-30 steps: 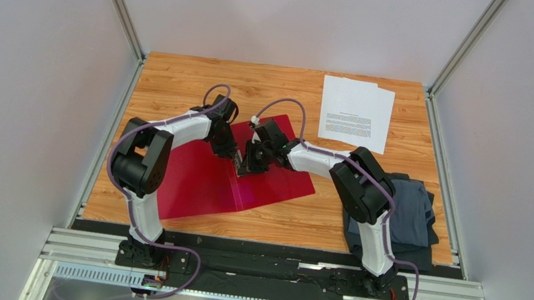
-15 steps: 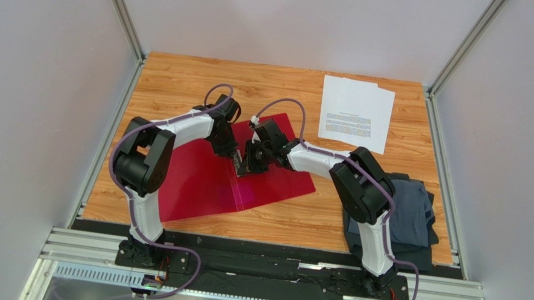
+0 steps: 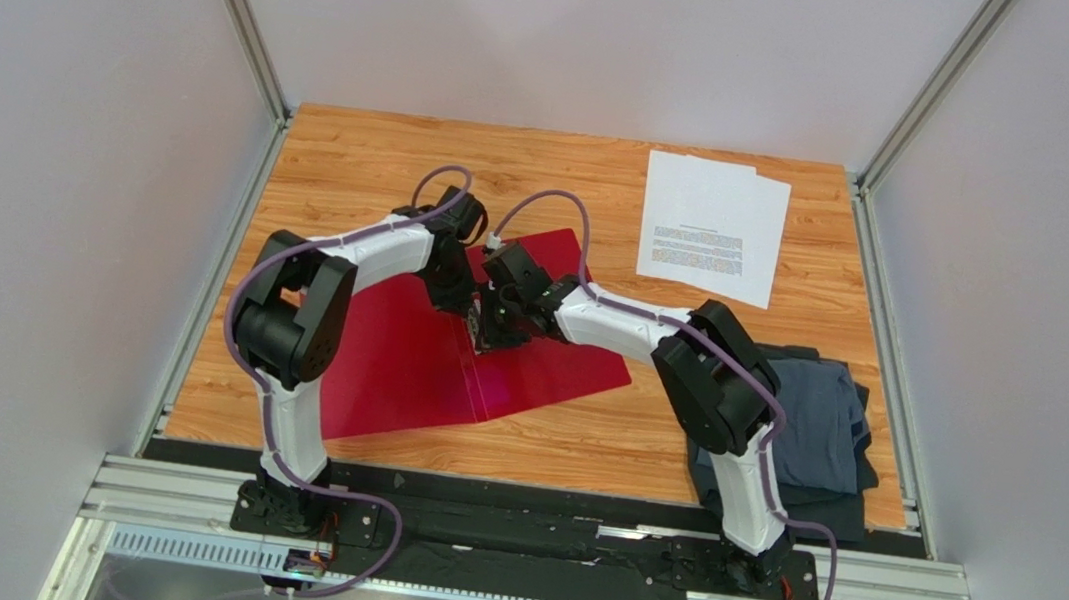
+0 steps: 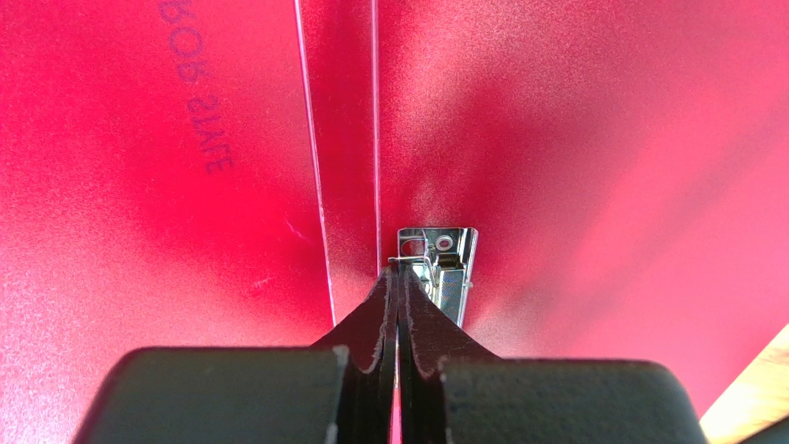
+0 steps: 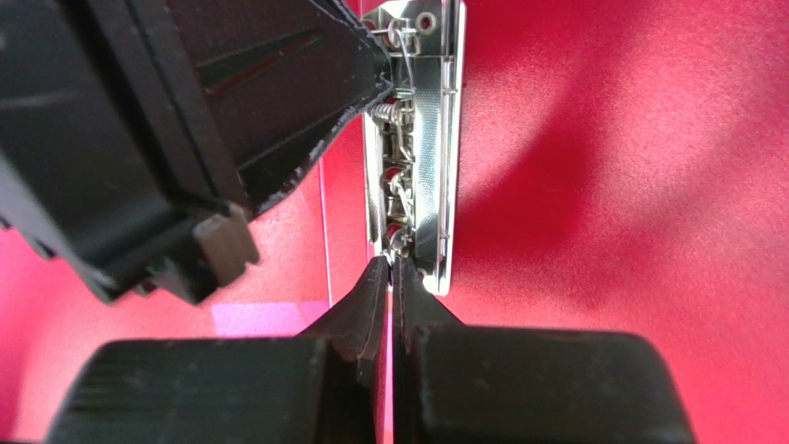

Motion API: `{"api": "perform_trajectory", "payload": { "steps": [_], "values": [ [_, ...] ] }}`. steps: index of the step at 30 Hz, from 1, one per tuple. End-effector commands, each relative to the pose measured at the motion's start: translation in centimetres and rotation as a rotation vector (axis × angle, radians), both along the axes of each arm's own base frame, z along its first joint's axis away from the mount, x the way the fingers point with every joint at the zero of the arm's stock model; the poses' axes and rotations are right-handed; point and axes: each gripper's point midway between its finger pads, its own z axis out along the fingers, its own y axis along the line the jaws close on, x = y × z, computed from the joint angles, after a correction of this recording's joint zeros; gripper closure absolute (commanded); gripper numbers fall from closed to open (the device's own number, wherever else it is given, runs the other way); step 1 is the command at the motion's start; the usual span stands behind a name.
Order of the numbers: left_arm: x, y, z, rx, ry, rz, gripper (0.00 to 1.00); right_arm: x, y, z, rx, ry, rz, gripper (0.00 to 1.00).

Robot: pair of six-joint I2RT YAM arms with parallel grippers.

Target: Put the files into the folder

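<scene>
The red folder (image 3: 398, 360) lies open on the wooden table, its metal clip (image 4: 449, 268) beside the spine crease. My left gripper (image 3: 475, 324) is shut, its tips (image 4: 398, 270) pinched on the thin wire lever at one end of the clip. My right gripper (image 3: 485, 337) is shut, its tips (image 5: 391, 261) touching the other end of the clip (image 5: 428, 157). The left gripper (image 5: 381, 46) shows opposite in the right wrist view. The files (image 3: 712, 227), two white printed sheets, lie overlapping at the far right of the table, apart from the folder.
A dark grey-blue folded cloth (image 3: 814, 423) lies at the near right, under the right arm's elbow. Grey walls and metal rails close in the table on three sides. Both arms cross over the folder's middle.
My right gripper has tilted a little left, its tips still at the same end of the clip. The left arm has barely moved. The folder and the files stay put.
</scene>
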Motion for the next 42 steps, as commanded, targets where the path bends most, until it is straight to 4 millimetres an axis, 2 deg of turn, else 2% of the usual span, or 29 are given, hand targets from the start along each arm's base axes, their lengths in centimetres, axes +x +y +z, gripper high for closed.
{"api": "perform_trajectory", "payload": {
  "steps": [1,2,3,5,11,13,16,19,23,24,25,26,28,30,33,34,35,36,37,38,40,42],
  "values": [
    [-2.6,2.1,-4.1,0.128,0.119,-0.034,1.00,-1.2,-7.8,-7.6,-0.467,0.022,-0.064,1.00],
    [-2.7,2.1,-4.1,0.132,0.124,-0.050,1.00,-0.3,-7.9,-7.2,-0.505,-0.018,-0.087,1.00],
    [-2.5,1.9,-4.0,0.136,0.118,-0.065,1.00,-1.0,-8.7,-7.5,-0.565,-0.010,-0.077,1.00],
    [-2.8,2.0,-4.1,0.153,0.135,-0.076,1.00,-0.4,-9.0,-7.7,-0.622,-0.035,-0.094,1.00],
    [-2.7,1.9,-4.0,0.156,0.129,-0.084,1.00,-0.3,-10.8,-8.6,-0.750,-0.054,-0.100,1.00],
    [-2.7,1.9,-4.0,0.156,0.128,-0.088,1.00,0.1,-10.5,-7.9,-0.728,-0.071,-0.107,1.00],
    [-2.8,1.8,-4.0,0.150,0.123,-0.087,1.00,0.9,-9.8,-5.8,-0.692,-0.120,-0.119,1.00],
    [-3.0,1.8,-4.1,0.151,0.128,-0.089,1.00,0.1,-9.8,-7.9,-0.688,-0.085,-0.102,1.00],
    [-3.0,1.8,-4.1,0.150,0.132,-0.095,1.00,-0.9,-10.0,-8.9,-0.670,-0.075,-0.087,1.00],
    [-3.0,1.7,-4.1,0.149,0.131,-0.098,1.00,-0.3,-9.0,-8.3,-0.605,-0.096,-0.098,1.00],
    [-3.0,1.7,-4.1,0.150,0.131,-0.099,1.00,-0.4,-8.1,-6.8,-0.525,-0.084,-0.093,1.00],
    [-3.0,1.7,-4.1,0.148,0.131,-0.100,1.00,0.4,-8.4,-6.1,-0.484,-0.071,-0.110,1.00],
    [-3.0,1.8,-4.2,0.149,0.133,-0.101,1.00,1.4,-6.7,-3.6,-0.363,-0.083,-0.095,1.00],
    [-3.2,1.7,-4.2,0.145,0.136,-0.106,1.00,2.6,-5.9,-1.9,-0.307,-0.095,-0.086,1.00],
    [-3.2,1.6,-4.3,0.139,0.139,-0.117,1.00,3.0,-3.8,1.1,-0.163,-0.090,-0.065,1.00],
    [-3.2,1.5,-4.2,0.133,0.138,-0.123,1.00,2.5,-3.2,1.8,-0.121,-0.074,-0.041,1.00],
    [-3.1,1.4,-4.2,0.131,0.136,-0.125,1.00,3.0,-2.8,3.5,-0.068,-0.103,-0.050,0.93],
    [-3.1,1.3,-4.1,0.126,0.134,-0.129,1.00,2.6,-2.9,3.4,-0.048,-0.083,-0.056,0.89],
    [-3.1,1.3,-4.0,0.122,0.131,-0.129,1.00,1.8,-2.2,3.8,0.010,-0.045,-0.025,0.84],
    [-3.2,1.3,-4.0,0.121,0.133,-0.128,1.00,2.3,-1.6,4.6,0.069,-0.050,-0.028,0.73],
    [-3.3,1.0,-4.1,0.109,0.139,-0.125,1.00,1.1,-0.8,4.2,0.128,0.005,0.004,0.63],
    [-3.5,0.9,-4.2,0.097,0.149,-0.119,1.00,0.9,-0.3,3.8,0.159,0.012,0.021,0.60]
  ]
}}
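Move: The metal clip lies lengthwise beside the folder's spine; its middle is about 4 cm ahead of the right hand, neither left nor right of it, and about 1 cm lower. From the left hand, at the clip's far end, that middle is some 3 cm back, 2 cm to the right and 1 cm lower. The files lie about 29 cm ahead and 34 cm to the right of the right hand; the folder's left cover has its middle some 12 cm to that hand's left and 1 cm back. With its shut fingertips at the clip's near end, the right hand rolls its left side down some 20 degrees while working forward and right about 2 cm each way, then slides on right and forward, rolls back, and draws back about 1.5 cm, rising slightly as its fingers open about a third beside the clip. The left hand keeps its closed fingertips on the clip's far end and goes along forward, just over 1 cm. ##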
